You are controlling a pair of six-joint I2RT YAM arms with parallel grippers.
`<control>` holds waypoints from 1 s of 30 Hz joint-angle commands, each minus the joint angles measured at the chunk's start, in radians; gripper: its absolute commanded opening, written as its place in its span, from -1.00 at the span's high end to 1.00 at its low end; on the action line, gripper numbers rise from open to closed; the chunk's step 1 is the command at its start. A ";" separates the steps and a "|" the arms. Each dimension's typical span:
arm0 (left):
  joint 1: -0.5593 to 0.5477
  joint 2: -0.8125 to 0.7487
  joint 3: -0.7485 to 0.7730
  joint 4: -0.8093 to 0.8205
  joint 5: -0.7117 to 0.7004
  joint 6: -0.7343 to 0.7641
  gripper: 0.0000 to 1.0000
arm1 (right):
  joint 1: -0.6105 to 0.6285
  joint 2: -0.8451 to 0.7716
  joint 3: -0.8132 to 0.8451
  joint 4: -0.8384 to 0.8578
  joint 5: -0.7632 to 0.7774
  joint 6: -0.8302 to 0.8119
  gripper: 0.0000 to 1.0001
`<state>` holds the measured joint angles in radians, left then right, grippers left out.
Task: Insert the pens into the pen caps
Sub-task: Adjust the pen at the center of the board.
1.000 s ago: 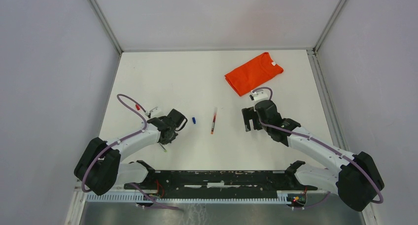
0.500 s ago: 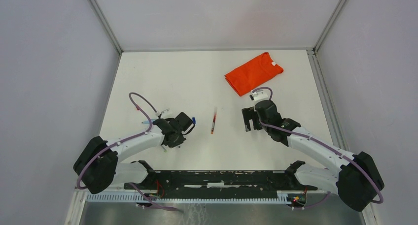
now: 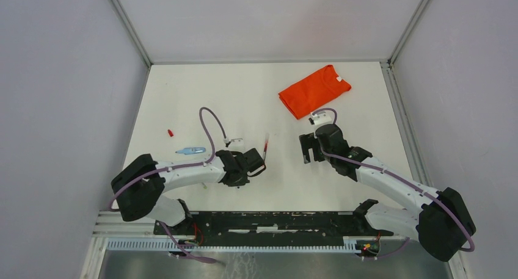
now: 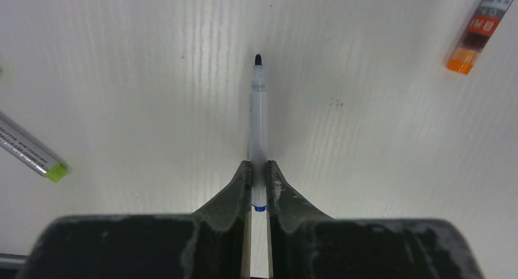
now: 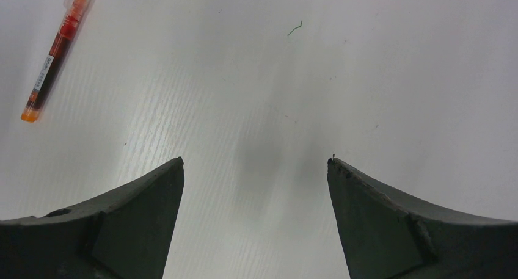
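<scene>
My left gripper [image 3: 254,162] [image 4: 259,164] is shut on a white pen [image 4: 259,108] with a blue end. The pen's bare dark tip points away from the jaws, over the table. A red pen with an orange end [image 3: 266,143] [image 4: 482,22] [image 5: 56,50] lies just beyond that gripper. Another pen with a green end [image 4: 30,154] lies at the left of the left wrist view. A pale bluish pen [image 3: 190,150] and a small red pen cap [image 3: 170,133] lie behind the left forearm. My right gripper [image 3: 310,148] [image 5: 255,160] stands open over bare table, right of the red pen.
A folded orange shirt [image 3: 313,90] lies at the back right, just behind the right gripper. Grey walls close in the white table [image 3: 244,96] on the left, far and right sides. A black rail [image 3: 269,221] runs along the near edge between the arm bases.
The left arm has swung right with its pen, ending next to the red pen. The blue cap no longer shows. The red cap and bluish pen are uncovered. The right arm has not moved.
</scene>
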<state>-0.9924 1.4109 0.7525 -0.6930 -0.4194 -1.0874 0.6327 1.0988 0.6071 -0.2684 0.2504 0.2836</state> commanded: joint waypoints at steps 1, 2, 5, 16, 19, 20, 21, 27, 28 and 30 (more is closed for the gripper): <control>-0.050 0.073 0.047 0.012 -0.042 0.053 0.89 | -0.003 0.001 0.027 0.019 0.004 0.009 -0.83; -0.054 0.085 0.046 0.017 -0.041 0.053 0.88 | -0.003 0.000 0.026 0.020 0.005 0.010 -0.83; -0.056 0.104 0.037 0.031 -0.032 0.056 0.84 | -0.003 -0.002 0.025 0.019 0.007 0.008 -0.83; -0.056 0.104 0.048 0.030 -0.058 0.061 0.31 | -0.002 -0.008 0.017 0.019 0.014 0.009 -0.83; -0.053 0.103 0.066 0.026 -0.075 0.068 0.24 | -0.003 -0.009 0.016 0.020 0.014 0.008 -0.83; -0.053 0.108 0.074 0.023 -0.078 0.070 0.23 | -0.003 -0.009 0.016 0.020 0.015 0.008 -0.83; -0.052 0.112 0.081 0.021 -0.082 0.073 0.23 | -0.003 -0.010 0.017 0.021 0.014 0.008 -0.83; -0.007 0.137 0.091 0.042 -0.088 0.109 0.22 | -0.002 -0.017 0.014 0.019 0.018 0.008 -0.83; 0.002 0.138 0.087 0.051 -0.084 0.117 0.23 | -0.003 -0.020 0.015 0.017 0.017 0.008 -0.83; 0.018 0.145 0.082 0.065 -0.079 0.133 0.24 | -0.004 -0.023 0.014 0.014 0.019 0.008 -0.83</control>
<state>-1.0050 1.5387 0.8230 -0.6640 -0.4702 -1.0168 0.6327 1.0985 0.6071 -0.2687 0.2501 0.2836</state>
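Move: The left hand already holds the uncapped pen near its blue end, black tip pointing forward; its resting spot on the table centres about 2 cm ahead, 1 cm right and 2 cm below. The capped red pen lies some 13 cm ahead and 11 cm right, the green-ended pen about 16 cm left and level, the small blue cap roughly 13 cm ahead and 1 cm right. From the right hand, that spot is about 31 cm left, 5 cm back and 8 cm down. Down about 1 cm, with a similar short shift to the right and a slight draw back, the left hand lowers the held pen to the board. It pauses there, opens its fingers part way to let go, then, staying low and open, eases some 2 cm forward along the pen towards its middle. ##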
